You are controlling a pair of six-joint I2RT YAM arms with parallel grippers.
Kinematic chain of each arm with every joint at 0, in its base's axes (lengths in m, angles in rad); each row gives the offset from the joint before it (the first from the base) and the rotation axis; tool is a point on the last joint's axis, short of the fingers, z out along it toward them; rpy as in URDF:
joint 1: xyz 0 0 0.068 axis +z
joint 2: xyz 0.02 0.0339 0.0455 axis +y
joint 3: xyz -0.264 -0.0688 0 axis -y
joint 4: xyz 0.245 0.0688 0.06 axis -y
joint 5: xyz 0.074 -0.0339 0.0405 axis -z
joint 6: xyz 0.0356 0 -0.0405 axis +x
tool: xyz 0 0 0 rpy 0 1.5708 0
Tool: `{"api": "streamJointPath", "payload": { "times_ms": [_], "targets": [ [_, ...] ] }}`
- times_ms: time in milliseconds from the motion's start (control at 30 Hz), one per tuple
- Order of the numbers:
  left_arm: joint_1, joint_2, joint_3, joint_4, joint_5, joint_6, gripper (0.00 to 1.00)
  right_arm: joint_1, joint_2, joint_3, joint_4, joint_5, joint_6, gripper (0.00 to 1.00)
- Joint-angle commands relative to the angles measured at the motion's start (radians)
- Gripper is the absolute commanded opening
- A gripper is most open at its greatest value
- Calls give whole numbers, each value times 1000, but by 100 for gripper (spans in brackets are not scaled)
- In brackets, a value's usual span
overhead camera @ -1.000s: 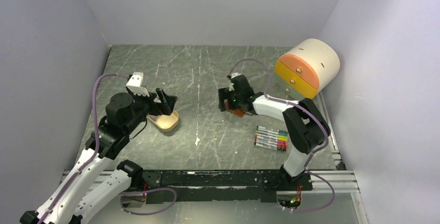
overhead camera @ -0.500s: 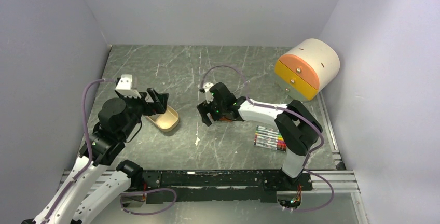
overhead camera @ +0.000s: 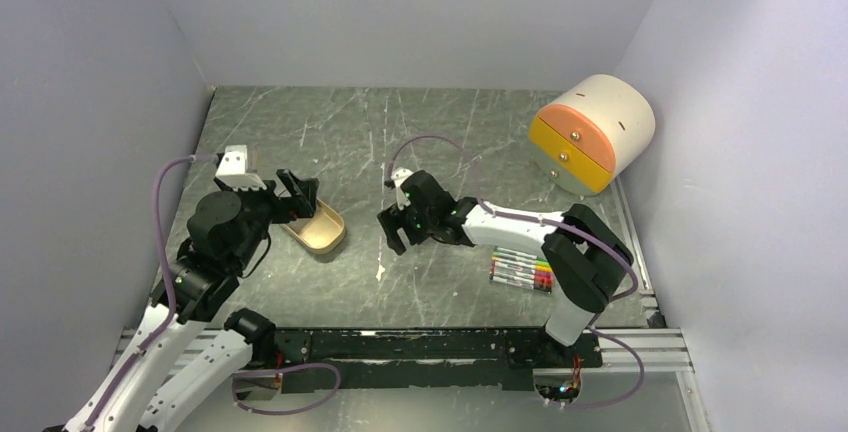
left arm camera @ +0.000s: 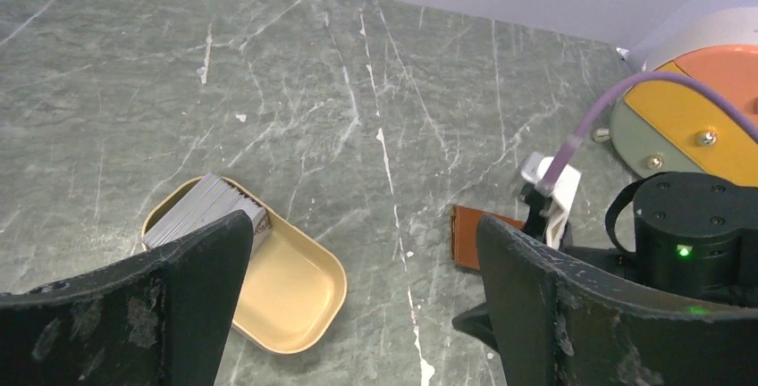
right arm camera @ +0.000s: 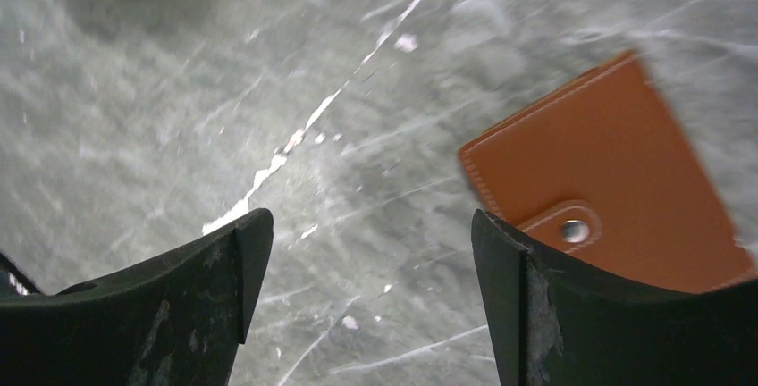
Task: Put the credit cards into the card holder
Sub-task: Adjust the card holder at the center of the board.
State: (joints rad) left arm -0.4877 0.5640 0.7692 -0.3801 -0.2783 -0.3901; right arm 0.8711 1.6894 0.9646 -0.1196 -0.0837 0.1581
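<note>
The credit cards are a grey-white stack standing at the far left end of a tan tray. My left gripper hovers open above and just behind that tray, with nothing between its fingers. The card holder is a brown leather wallet lying folded on the table, snap button up. My right gripper is open low over bare table just left of it, and its right finger covers the wallet's near edge. In the left wrist view the card holder shows as a brown corner beside the right arm.
A row of coloured pens lies to the right of the right gripper. A cream drum with orange and yellow drawer fronts stands at the back right. Grey walls close in the table on three sides.
My right gripper has swung left and nearer, and the card holder now lies by its right finger. My left gripper has pulled back a little to the left of the tray.
</note>
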Motion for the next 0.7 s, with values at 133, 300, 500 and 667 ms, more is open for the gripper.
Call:
{"api": "streamJointPath", "payload": {
  "times_ms": [133,300,500,667],
  "targets": [
    [8,-14,-9,-4,-25,-10,100,-113,23,92,83,159,157,90],
    [8,-15,-12,2,4,-2,100,-150,105,164,89,167,159,90],
    [7,-8,-2,-7,12,9,100,-170,197,202,97,94,142,89],
    [8,0,2,-8,53,13,100,-164,201,176,120,26,122,89]
  ]
}}
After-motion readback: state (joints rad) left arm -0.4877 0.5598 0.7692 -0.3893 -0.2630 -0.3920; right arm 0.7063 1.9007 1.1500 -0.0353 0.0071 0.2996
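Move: Ahead and to the right of the right hand, roughly 6 cm out and 7 cm across, lies the card holder, some 4 cm below it. The tray with the cards is about 14 cm to this hand's left and roughly level with it, and the markers lie some 26 cm to its right and 7 cm nearer the base. From the high left hand the card holder is about 5 cm ahead, 21 cm to the right and 27 cm down. Swinging forward about 11 cm past the left side of the card holder, the right hand first lifts 3 to 4 cm, then sinks again to about 1 cm under its starting height beside the holder's far left corner. Along the way the wrist turns some 20 degrees clockwise; the fingers stay wide open, and whether they touch the leather at the end can't be made out. ##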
